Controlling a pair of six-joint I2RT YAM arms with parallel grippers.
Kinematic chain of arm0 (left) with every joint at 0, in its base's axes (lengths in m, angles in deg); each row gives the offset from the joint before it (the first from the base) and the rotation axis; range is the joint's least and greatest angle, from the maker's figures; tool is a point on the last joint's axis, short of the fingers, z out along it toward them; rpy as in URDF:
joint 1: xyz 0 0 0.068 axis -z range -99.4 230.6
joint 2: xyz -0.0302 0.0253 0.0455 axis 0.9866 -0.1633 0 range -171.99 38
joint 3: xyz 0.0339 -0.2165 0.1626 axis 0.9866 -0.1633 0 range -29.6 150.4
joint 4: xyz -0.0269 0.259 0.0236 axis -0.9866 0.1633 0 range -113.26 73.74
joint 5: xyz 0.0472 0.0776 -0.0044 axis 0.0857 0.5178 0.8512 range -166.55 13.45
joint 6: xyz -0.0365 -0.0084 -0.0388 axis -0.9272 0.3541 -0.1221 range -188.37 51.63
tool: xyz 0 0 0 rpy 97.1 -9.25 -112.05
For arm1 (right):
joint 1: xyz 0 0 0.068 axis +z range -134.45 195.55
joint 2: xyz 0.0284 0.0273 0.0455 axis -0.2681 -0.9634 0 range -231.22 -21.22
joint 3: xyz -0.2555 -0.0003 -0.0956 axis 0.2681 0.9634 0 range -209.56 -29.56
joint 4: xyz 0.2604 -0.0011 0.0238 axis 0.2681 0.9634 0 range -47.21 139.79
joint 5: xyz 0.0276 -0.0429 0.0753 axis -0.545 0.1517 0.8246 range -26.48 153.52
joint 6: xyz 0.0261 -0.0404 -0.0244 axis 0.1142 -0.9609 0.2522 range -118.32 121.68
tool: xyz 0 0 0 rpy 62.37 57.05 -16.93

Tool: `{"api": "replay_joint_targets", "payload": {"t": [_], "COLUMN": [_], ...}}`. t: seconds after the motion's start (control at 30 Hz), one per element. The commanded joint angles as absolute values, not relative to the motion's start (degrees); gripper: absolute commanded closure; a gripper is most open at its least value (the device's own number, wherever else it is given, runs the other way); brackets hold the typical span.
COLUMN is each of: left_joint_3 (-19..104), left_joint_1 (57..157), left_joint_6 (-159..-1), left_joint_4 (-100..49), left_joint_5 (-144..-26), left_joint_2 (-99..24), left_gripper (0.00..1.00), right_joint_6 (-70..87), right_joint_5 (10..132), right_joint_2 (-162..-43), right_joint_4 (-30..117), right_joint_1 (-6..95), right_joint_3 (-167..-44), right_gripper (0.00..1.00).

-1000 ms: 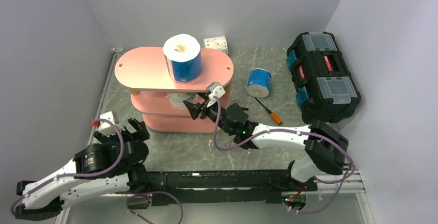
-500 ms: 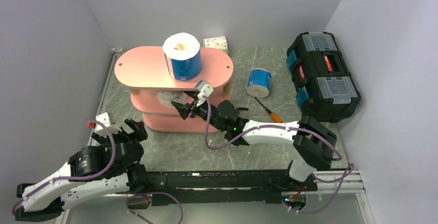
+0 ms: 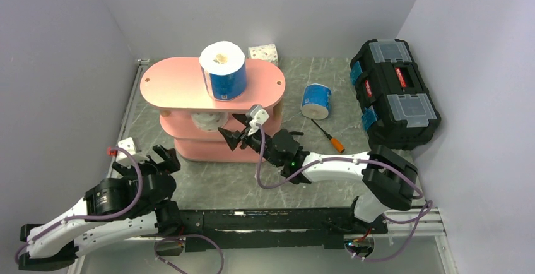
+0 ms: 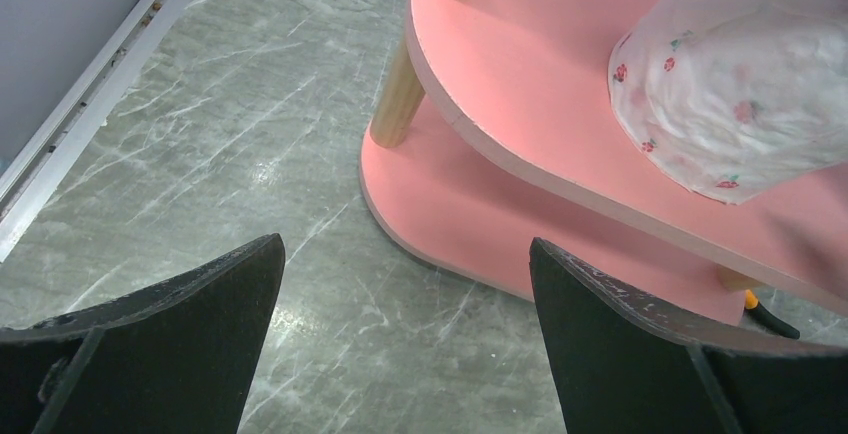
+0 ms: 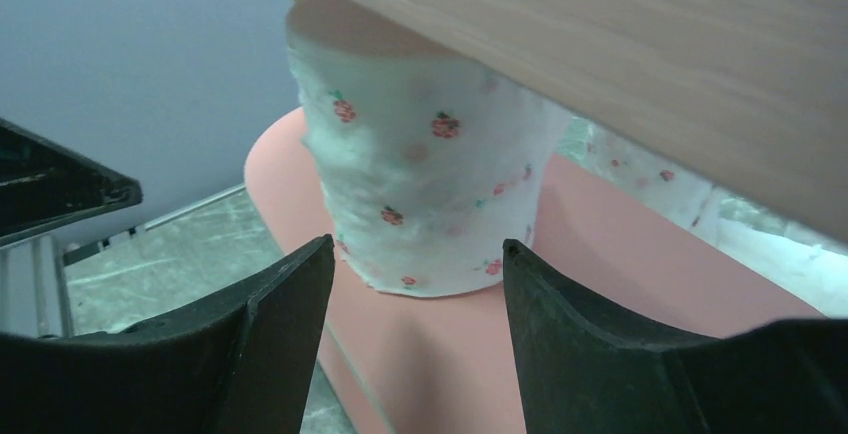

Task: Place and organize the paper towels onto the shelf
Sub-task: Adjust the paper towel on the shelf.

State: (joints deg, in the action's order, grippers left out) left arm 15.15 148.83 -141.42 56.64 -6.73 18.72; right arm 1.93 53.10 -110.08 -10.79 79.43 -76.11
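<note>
The pink shelf (image 3: 183,88) stands left of centre. A blue-wrapped paper towel roll (image 3: 223,71) stands on its top board. On the middle tier stands a speckled white roll (image 3: 205,121) (image 5: 430,184) (image 4: 740,94). My right gripper (image 3: 232,134) (image 5: 417,249) is open at that tier's edge, its tips just short of the roll and not touching it. More speckled paper (image 5: 640,169) shows behind it. Another blue roll (image 3: 316,101) lies on the table, and a speckled one (image 3: 264,53) sits behind the shelf. High over the table by the shelf's left end (image 4: 520,84), my left gripper (image 3: 154,160) (image 4: 405,244) is open and holds nothing.
A black toolbox (image 3: 394,91) stands at the right wall. An orange-handled screwdriver (image 3: 331,138) lies between it and my right arm. Grey walls close in on three sides, with a metal rail (image 3: 129,107) along the left edge.
My right gripper went left under the top board, shifting the speckled roll further in along the middle tier, then drew back a little. The left arm pulled back slightly.
</note>
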Motion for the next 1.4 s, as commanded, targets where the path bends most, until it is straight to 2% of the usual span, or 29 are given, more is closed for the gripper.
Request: {"api": "replay_joint_targets", "payload": {"t": [0.0,0.23,0.43,1.37], "left_joint_3": [15.9,16.1,15.8,15.5], "left_joint_1": [148.7,148.7,148.7,148.7], "left_joint_6": [-140.7,-140.9,-139.7,-138.2], "left_joint_4": [55.6,55.9,54.8,53.5], "left_joint_5": [-6.2,-6.3,-6.6,-6.9], "left_joint_2": [19.1,18.7,19.6,20.1], "left_gripper": [0.01,0.01,0.01,0.01], "right_joint_6": [3.0,2.5,3.0,6.5], "right_joint_5": [46.8,48.1,51.1,61.9], "right_joint_2": [-109.8,-115.4,-119.0,-127.8], "right_joint_4": [-18.0,-28.4,-31.8,-25.9], "right_joint_1": [78.6,78.2,77.9,78.5], "right_joint_3": [-74.3,-74.4,-75.8,-84.0], "right_gripper": [0.35,0.35,0.35,0.36]}}
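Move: From the right hand, the flowered paper roll on the middle shelf stands about 7 cm ahead and 6 cm to the left, its middle roughly level with the fingers. The pink top board is centred some 9 cm above, 7 cm ahead and 3 cm left. The blue-wrapped roll on that board stands about 7 cm ahead, straight along, and 16 cm up. From the left hand, the flowered roll is some 14 cm ahead, 14 cm right and 5 cm above. Backing off about 1 cm to the right while edging forward and rising, the right hand tips its fingers up by some 15 degrees, then sweeps about 6 cm left against the flowered roll, sinking to its starting height and drawing slightly back, while the wrist swings counter-clockwise. The fingers stay part-open; the forward finger ends against the roll's side, pushing it along the middle shelf. ##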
